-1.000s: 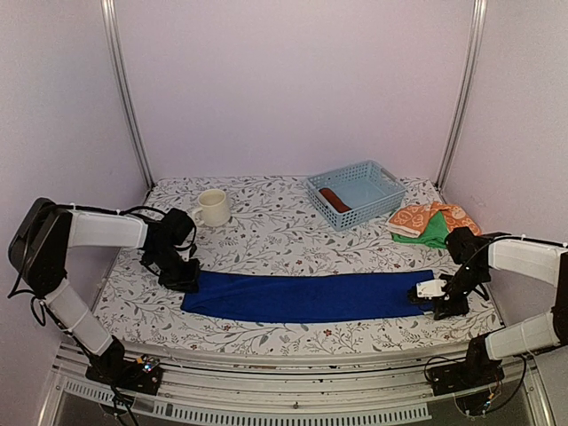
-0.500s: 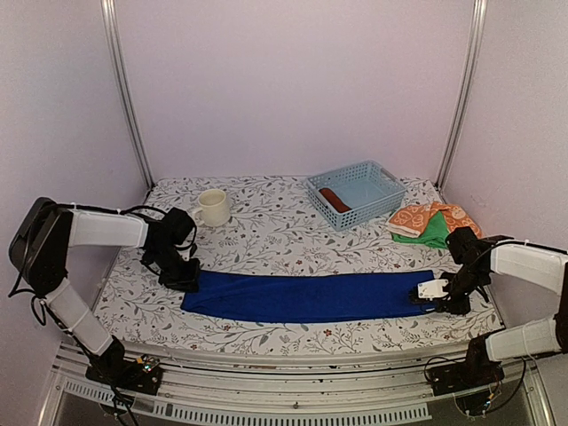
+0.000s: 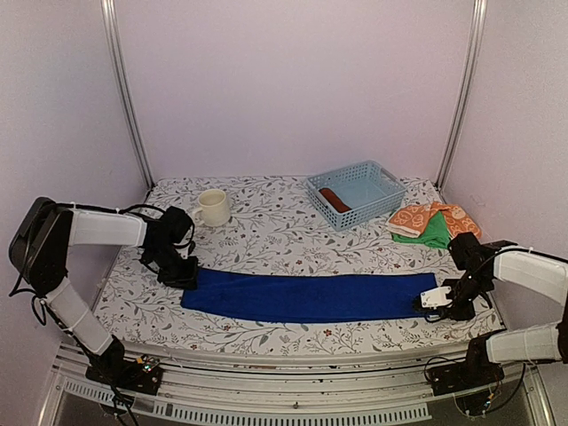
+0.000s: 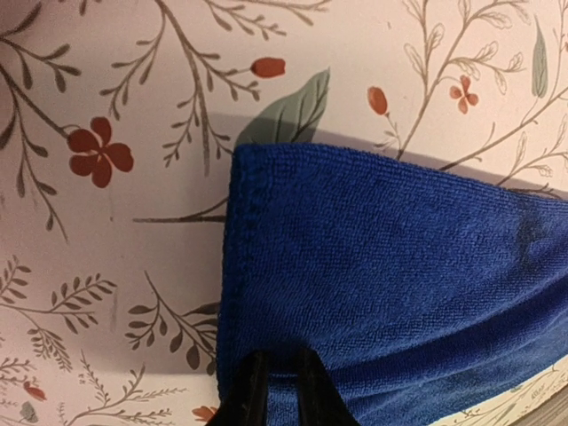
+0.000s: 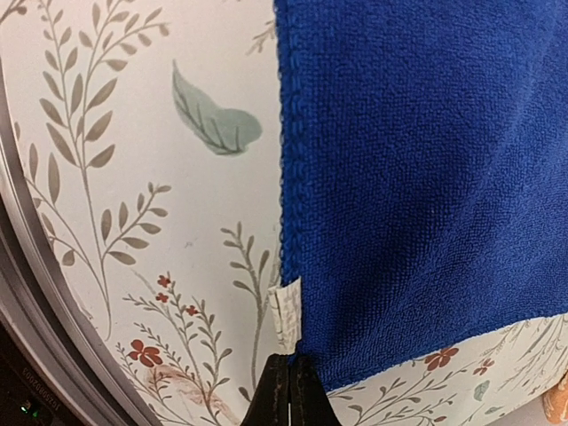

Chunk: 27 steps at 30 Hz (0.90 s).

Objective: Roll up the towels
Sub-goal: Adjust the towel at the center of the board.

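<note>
A royal-blue towel (image 3: 306, 297) lies stretched flat in a long strip across the near part of the table. My left gripper (image 3: 185, 273) is at its left end. In the left wrist view the gripper (image 4: 284, 373) rests slightly open on the blue towel (image 4: 373, 266) near its edge. My right gripper (image 3: 437, 304) sits at the towel's right end. In the right wrist view it (image 5: 290, 368) is shut tight on the blue towel (image 5: 417, 160) at the corner, just below a white label (image 5: 286, 315). A rust-brown towel (image 3: 335, 200) lies rolled in the basket.
The pale blue lattice basket (image 3: 383, 179) stands at the back right. Orange patterned (image 3: 417, 216) and green (image 3: 432, 232) towels lie piled to its right. A cream mug (image 3: 211, 207) stands at the back left. The table's metal front rail (image 5: 35, 293) runs close to the right gripper.
My right gripper has closed on the towel's right corner and shifted slightly nearer and to the right. The left arm and the left end of the towel have not moved.
</note>
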Each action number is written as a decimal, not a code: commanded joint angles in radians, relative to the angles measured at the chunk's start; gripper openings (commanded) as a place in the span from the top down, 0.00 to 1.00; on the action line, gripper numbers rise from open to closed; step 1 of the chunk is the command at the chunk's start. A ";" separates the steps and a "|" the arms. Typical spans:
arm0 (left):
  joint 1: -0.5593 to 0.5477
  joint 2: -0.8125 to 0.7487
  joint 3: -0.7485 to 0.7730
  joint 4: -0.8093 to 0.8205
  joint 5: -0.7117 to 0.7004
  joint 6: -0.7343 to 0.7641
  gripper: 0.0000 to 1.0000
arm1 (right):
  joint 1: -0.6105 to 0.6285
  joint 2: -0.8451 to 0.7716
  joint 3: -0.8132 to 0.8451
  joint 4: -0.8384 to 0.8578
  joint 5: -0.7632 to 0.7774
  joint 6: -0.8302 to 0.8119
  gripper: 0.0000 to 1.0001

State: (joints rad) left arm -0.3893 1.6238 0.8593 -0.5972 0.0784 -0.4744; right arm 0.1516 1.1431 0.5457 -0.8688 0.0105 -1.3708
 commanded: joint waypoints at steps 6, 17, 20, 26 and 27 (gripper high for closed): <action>0.023 0.028 -0.004 0.005 -0.042 0.022 0.86 | -0.008 -0.031 -0.031 -0.026 0.035 -0.050 0.78; -0.050 -0.123 0.108 -0.019 0.006 0.040 0.83 | -0.028 -0.011 0.246 -0.040 -0.158 0.167 0.44; -0.068 -0.130 0.101 -0.004 0.028 0.038 0.83 | -0.076 0.055 0.287 0.055 -0.234 0.355 0.11; -0.091 -0.104 0.042 0.042 0.062 0.027 0.85 | -0.149 0.312 0.372 0.023 -0.425 0.566 0.01; -0.094 -0.103 0.032 0.050 0.063 0.026 0.86 | -0.151 0.337 0.380 0.030 -0.432 0.594 0.02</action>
State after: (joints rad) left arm -0.4614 1.5002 0.9371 -0.5770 0.1135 -0.4488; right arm 0.0193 1.3705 0.8928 -0.8391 -0.2802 -0.9737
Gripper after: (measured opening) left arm 0.151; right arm 0.989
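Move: The right hand has the blue towel's near right corner pinched; the far right corner lies about 13 cm ahead and 3 cm left of it, a centimetre lower. The green towel is some 29 cm ahead and 2 cm left, the orange towel roughly 34 cm ahead and 6 cm left. From the left hand, at the blue towel's left end, the far left corner is about 6 cm ahead and 2 cm left, the far right corner some 63 cm right and 4 cm ahead. Right hand releases the near corner, arcs 10 cm forward towards the far one, fingers spreading; left hand rises. ##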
